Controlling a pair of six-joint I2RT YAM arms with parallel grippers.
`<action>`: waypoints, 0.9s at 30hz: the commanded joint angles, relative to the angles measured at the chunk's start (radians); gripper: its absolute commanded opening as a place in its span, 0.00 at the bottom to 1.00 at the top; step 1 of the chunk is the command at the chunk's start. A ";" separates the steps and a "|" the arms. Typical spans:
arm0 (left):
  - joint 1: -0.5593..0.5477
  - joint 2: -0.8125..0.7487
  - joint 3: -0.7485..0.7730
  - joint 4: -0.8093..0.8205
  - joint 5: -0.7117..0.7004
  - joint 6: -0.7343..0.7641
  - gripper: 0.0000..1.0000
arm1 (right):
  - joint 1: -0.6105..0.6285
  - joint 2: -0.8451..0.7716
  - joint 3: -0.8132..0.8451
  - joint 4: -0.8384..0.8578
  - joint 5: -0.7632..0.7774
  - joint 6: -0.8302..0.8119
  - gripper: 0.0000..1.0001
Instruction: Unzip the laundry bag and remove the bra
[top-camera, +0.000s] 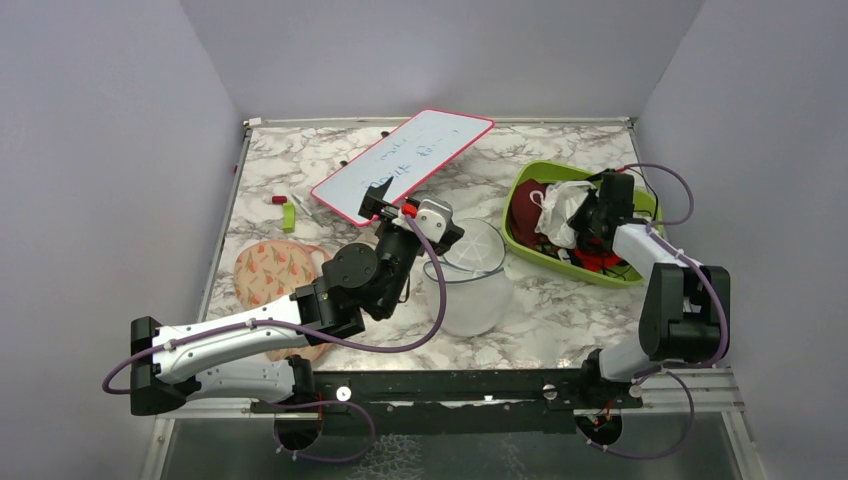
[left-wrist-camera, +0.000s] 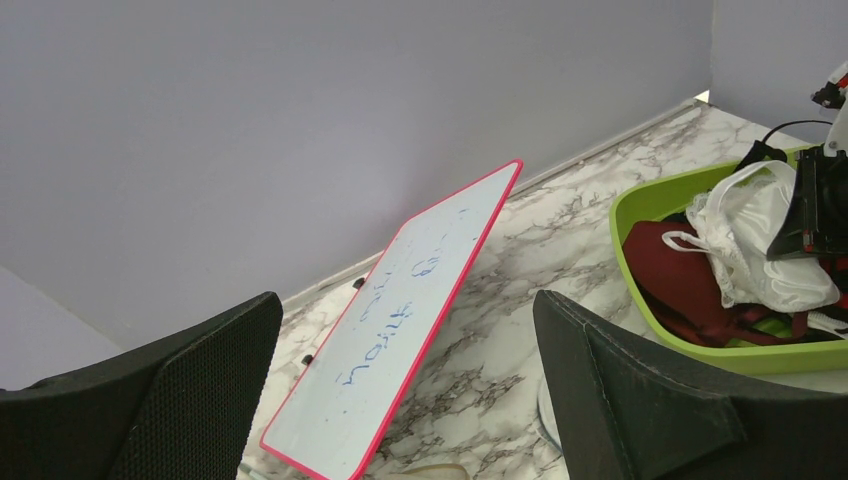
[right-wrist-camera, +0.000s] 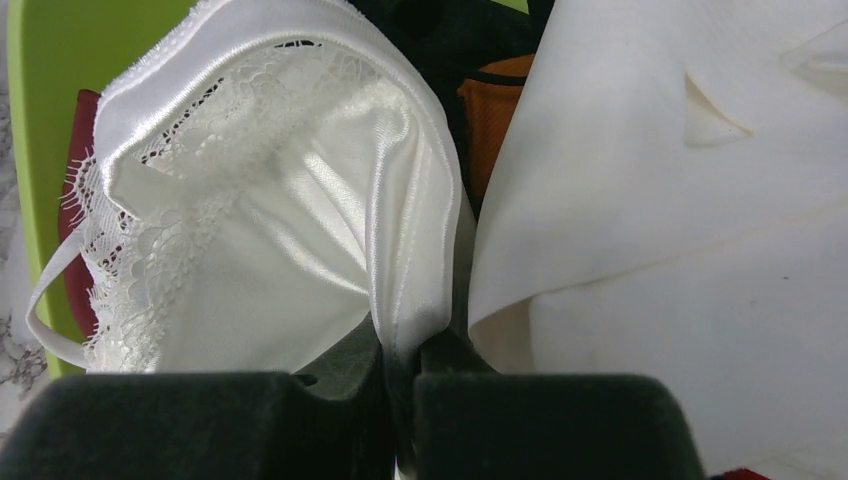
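The translucent white mesh laundry bag (top-camera: 472, 275) stands on the marble table, right of my left arm. A dark maroon bra (top-camera: 525, 205) (left-wrist-camera: 680, 270) lies at the left end of the green bin (top-camera: 530, 255). My right gripper (top-camera: 585, 222) (right-wrist-camera: 405, 360) is over the bin, shut on a fold of a white satin and lace garment (top-camera: 562, 212) (right-wrist-camera: 290, 220). My left gripper (top-camera: 380, 207) (left-wrist-camera: 405, 300) hangs open and empty above the table, between the bag and the whiteboard. The bag's zip is not legible from here.
A red-framed whiteboard (top-camera: 405, 165) (left-wrist-camera: 400, 320) lies tilted at the back. A peach floral pouch (top-camera: 272, 270) sits at the left, beside my left arm. A small green piece (top-camera: 288, 217) and a red one (top-camera: 279, 199) lie nearby. Red and black garments (top-camera: 600, 262) fill the bin.
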 joint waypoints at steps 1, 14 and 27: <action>0.002 -0.005 0.016 0.008 0.015 0.000 0.92 | -0.007 -0.026 -0.026 0.008 -0.006 -0.007 0.01; 0.003 0.001 0.015 0.007 0.017 -0.003 0.92 | -0.007 -0.258 -0.027 -0.056 0.017 -0.044 0.47; 0.003 0.015 0.012 0.011 0.015 0.001 0.94 | -0.006 -0.459 0.015 -0.042 -0.102 -0.144 0.73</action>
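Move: The right hand still pinches the near right edge of the white bra in the green basket; the bra's middle is about 3 cm ahead and 4 cm left, 1 cm below the hand. The maroon garment is some 10 cm left and 3 cm ahead, the white cloth 8 cm right and 3 cm ahead, the red cloth 3 cm right and 4 cm back, all 1–2 cm lower. From the left hand the white bra lies roughly 14 cm ahead, 32 cm right and 33 cm down. Straight up, slowly at first and then faster, the right hand leaves the basket, rising about 13 cm with a slight draw back. Its shut fingers open to nearly three quarters, letting go of the white bra's edge, while the wrist tilts some 20 degrees so that the fingers point less steeply down. ##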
